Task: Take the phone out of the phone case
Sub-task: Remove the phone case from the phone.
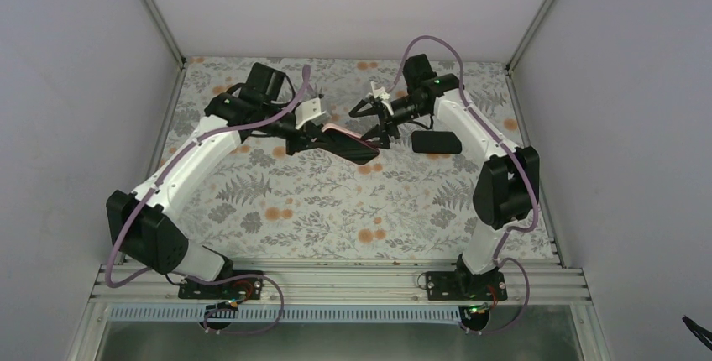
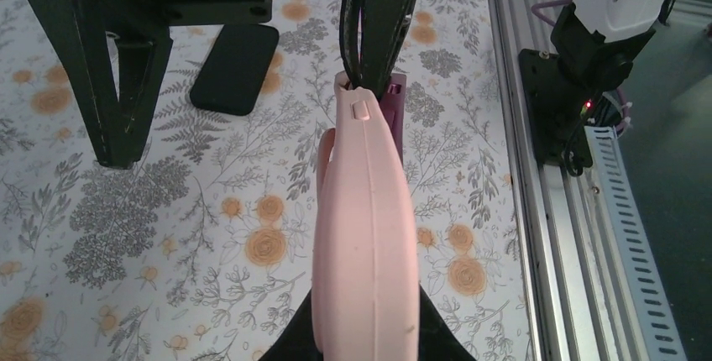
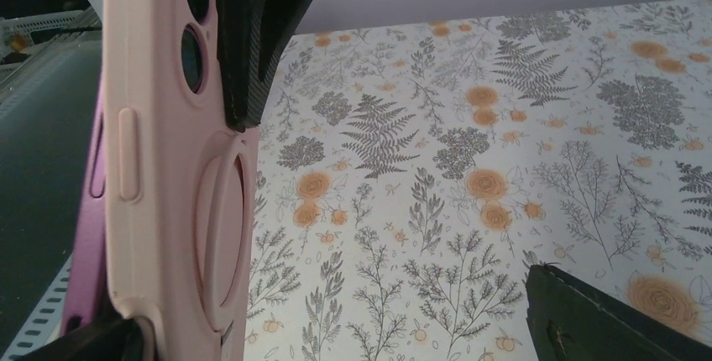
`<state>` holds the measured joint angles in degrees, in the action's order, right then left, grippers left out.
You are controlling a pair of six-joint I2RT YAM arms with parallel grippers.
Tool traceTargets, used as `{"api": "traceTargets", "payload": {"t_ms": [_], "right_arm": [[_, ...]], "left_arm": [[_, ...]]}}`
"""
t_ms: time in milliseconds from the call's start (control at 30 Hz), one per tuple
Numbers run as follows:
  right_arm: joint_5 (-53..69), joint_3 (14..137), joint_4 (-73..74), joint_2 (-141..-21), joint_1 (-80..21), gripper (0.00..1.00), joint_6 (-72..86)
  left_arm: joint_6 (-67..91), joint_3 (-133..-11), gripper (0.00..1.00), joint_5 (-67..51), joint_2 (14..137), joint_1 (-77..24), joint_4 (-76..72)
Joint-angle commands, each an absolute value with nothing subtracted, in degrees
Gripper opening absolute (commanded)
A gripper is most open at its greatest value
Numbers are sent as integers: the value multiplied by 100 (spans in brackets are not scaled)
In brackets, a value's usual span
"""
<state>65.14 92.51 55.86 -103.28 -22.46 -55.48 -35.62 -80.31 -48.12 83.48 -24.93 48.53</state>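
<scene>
The pale pink phone case (image 1: 336, 132) is held in the air over the table's middle back, with the phone in it. My left gripper (image 1: 321, 136) is shut on the case. In the left wrist view the case (image 2: 365, 235) runs edge-on between the two black fingers at the bottom. The phone's purple edge (image 2: 396, 113) shows past the case's far end. My right gripper (image 1: 379, 122) is open at that far end, with one finger (image 2: 378, 17) against the case and the other (image 2: 109, 84) well to the side. In the right wrist view the case (image 3: 168, 176) stands at the left, camera cut-out up.
A black slab (image 1: 436, 141) lies flat on the floral table cover behind the right gripper. It also shows in the left wrist view (image 2: 235, 67). Aluminium rails (image 1: 336, 281) run along the near edge. Grey walls enclose the table on three sides.
</scene>
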Motion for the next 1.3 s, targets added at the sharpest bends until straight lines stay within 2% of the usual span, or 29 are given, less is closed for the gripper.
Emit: {"api": "traceTargets", "payload": {"t_ms": [0,400,567,700,900,1100,1267], "right_arm": [[8312,9022,6318,-10105,-3281,96,-5325],[8369,8894,5401,-10115,-3823,91,-4196],[8784,9228,5870,-10455,-3902,71,-4513],[8850,9408,6459,-10540,-4157,65,-5010],[8724,9309,6233,-10345,-4644,66,-4668],[8802,9315,6187,-10227,-4560,67,-4630],[9217,9345,6061,-10225,-3995,64,-4466]], "left_arm": [[-2663,-8237,2,-3909,8436,-2417,1087],[-2329,-7820,2,-1320,8320,-2856,-346],[-2379,-7443,2,-422,8249,-3048,-972],[-2412,-7322,2,-138,8300,-3050,-1245],[-2349,-7286,2,207,8399,-3041,-1612],[-2126,-7435,2,30,8388,-2954,-1476],[-1711,-7612,2,-349,8291,-2739,-1226]]}}
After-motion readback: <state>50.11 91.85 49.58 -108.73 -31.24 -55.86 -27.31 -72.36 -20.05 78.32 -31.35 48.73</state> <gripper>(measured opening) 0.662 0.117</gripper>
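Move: The left hand holds the phone in its case by the left end; the case's middle lies about 6 cm to its right, 1 cm nearer the base and 4 cm lower. From the wide-open right hand that middle is some 4 cm back, 3 cm left and 2 cm below, and the right hand's rear finger is already in at the free end, between case and phone. A black slab on the table lies roughly 20 cm right of the right hand, 7 cm farther out and 22 cm down. Down and to the left, both hands travel together after a brief hold. The right sinks about 7 cm and shifts 4 cm left, its rear finger still wedged between case and phone while its gripper closes by roughly a third, bringing the front finger towards the case's back. The left keeps its grip, sinks 6 cm and shifts 3 cm left, tipping its fingers some 20 degrees further down and turning counter-clockwise. ##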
